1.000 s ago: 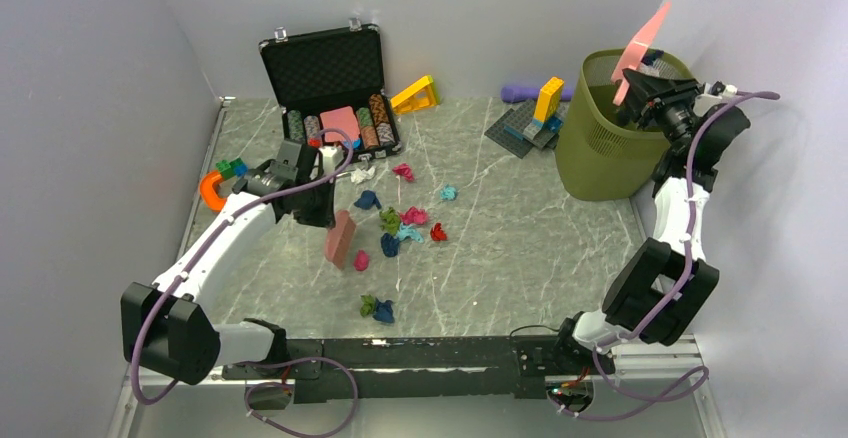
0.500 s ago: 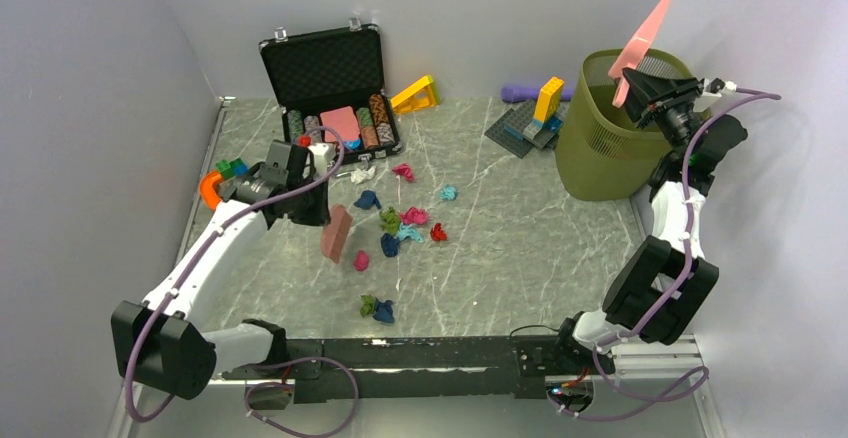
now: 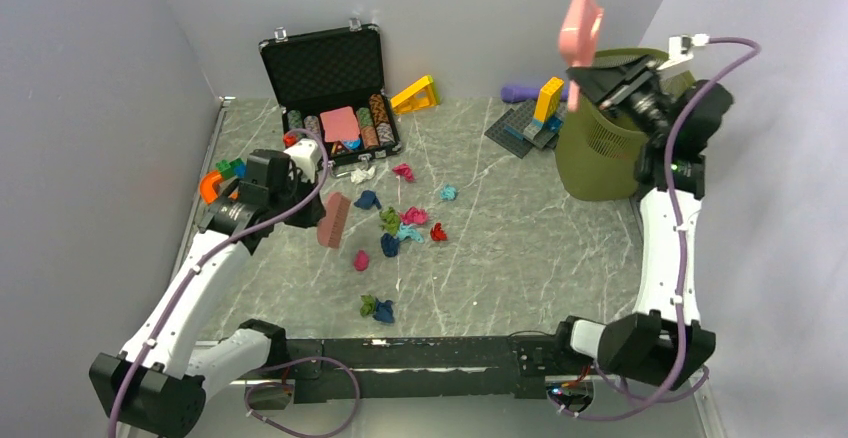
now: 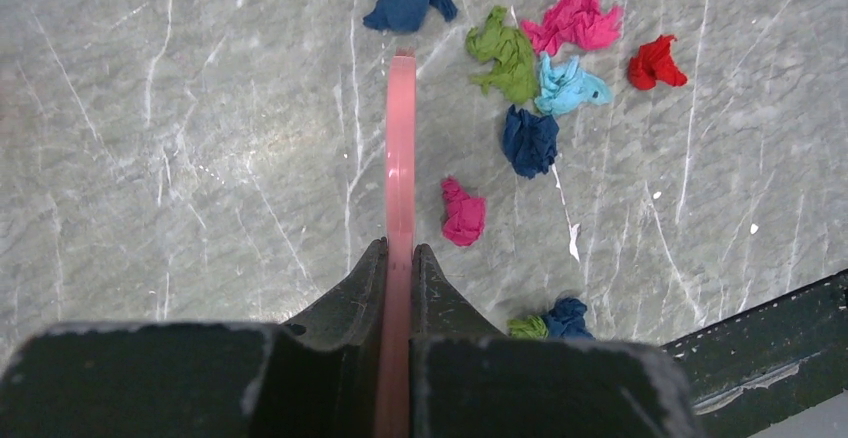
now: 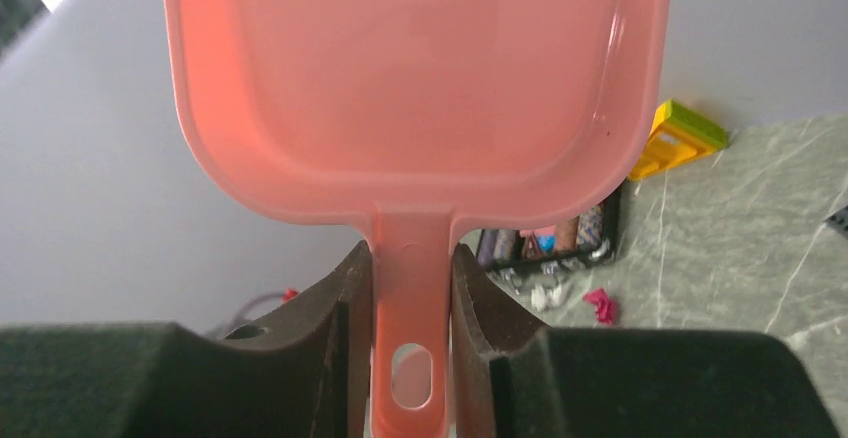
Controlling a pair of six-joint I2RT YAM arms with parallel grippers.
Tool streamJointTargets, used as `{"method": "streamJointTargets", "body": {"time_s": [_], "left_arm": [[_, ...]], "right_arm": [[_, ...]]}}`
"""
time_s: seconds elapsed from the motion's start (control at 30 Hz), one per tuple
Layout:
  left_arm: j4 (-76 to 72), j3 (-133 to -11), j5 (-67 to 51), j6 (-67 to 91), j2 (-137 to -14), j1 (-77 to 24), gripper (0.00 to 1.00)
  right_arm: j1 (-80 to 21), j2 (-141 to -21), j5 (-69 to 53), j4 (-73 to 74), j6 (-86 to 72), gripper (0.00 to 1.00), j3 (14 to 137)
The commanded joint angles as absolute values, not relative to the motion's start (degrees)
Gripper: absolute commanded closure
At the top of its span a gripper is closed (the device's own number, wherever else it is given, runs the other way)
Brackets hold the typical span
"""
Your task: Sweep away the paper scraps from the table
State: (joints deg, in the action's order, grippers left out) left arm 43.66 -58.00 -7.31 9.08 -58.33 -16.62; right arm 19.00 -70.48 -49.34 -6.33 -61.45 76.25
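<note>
Several crumpled paper scraps [image 3: 400,223] in magenta, teal, navy, green and red lie grouped mid-table [image 3: 520,248], with a green and a navy one [image 3: 376,308] nearer the front edge. My left gripper [image 4: 400,250] is shut on a thin pink hand brush [image 4: 401,138], seen edge-on, just left of the scraps; a magenta wad [image 4: 463,212] lies close to its right side. In the top view the brush [image 3: 333,220] stands on edge. My right gripper [image 5: 411,253] is shut on the handle of a pink dustpan [image 5: 420,78], held high above the bin's left rim [image 3: 577,23].
An olive-green bin [image 3: 600,153] stands at the back right. An open black case [image 3: 330,78] with poker chips sits at the back left, with toy blocks [image 3: 228,170] beside it. A yellow wedge [image 3: 416,94] and a block build on a grey plate [image 3: 530,118] are at the back.
The right arm swung the dustpan left, from over the bin's right side to above its left rim, and turned it more upright. The left arm drew the brush slightly back and left.
</note>
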Motion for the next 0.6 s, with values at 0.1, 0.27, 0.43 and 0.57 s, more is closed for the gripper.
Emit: {"method": "streamJointTargets", "body": {"time_s": [0.1, 0.27, 0.43, 0.57], "left_arm": [[38.19, -56.56, -7.84, 8.81, -53.47, -16.26, 1.0], [37.55, -56.0, -5.68, 10.11, -51.46, -15.84, 1.0], [34.69, -54.26, -7.42, 10.94, -49.07, -15.25, 1.0], [33.86, -53.66, -7.15, 12.2, -48.44, -15.12, 1.0]], "right_arm": [[1.01, -64.81, -32.8, 14.26, -36.8, 1.0, 73.69], [-8.9, -59.61, -24.15, 13.77, -34.0, 1.0, 63.2], [-14.36, -57.55, -16.73, 12.83, -31.28, 1.0, 52.0], [-14.74, -55.78, -15.67, 11.43, -30.44, 1.0, 44.52]]}}
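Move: The scrap pile, where the right hand's dustpan is headed, lies about 31 cm left, 5 cm back and 42 cm below that hand; the red scrap is 24 cm left and 6 cm back. The green basket stands 10 cm right and 8 cm ahead, its middle 28 cm lower. From the left hand, holding the brush, the pile is 16 cm right, 7 cm ahead, 16 cm below; a pink scrap lies 7 cm right, level with it. Right hand swings the held dustpan left, then down some 22 cm towards the scraps; left hand raises the brush slightly. ##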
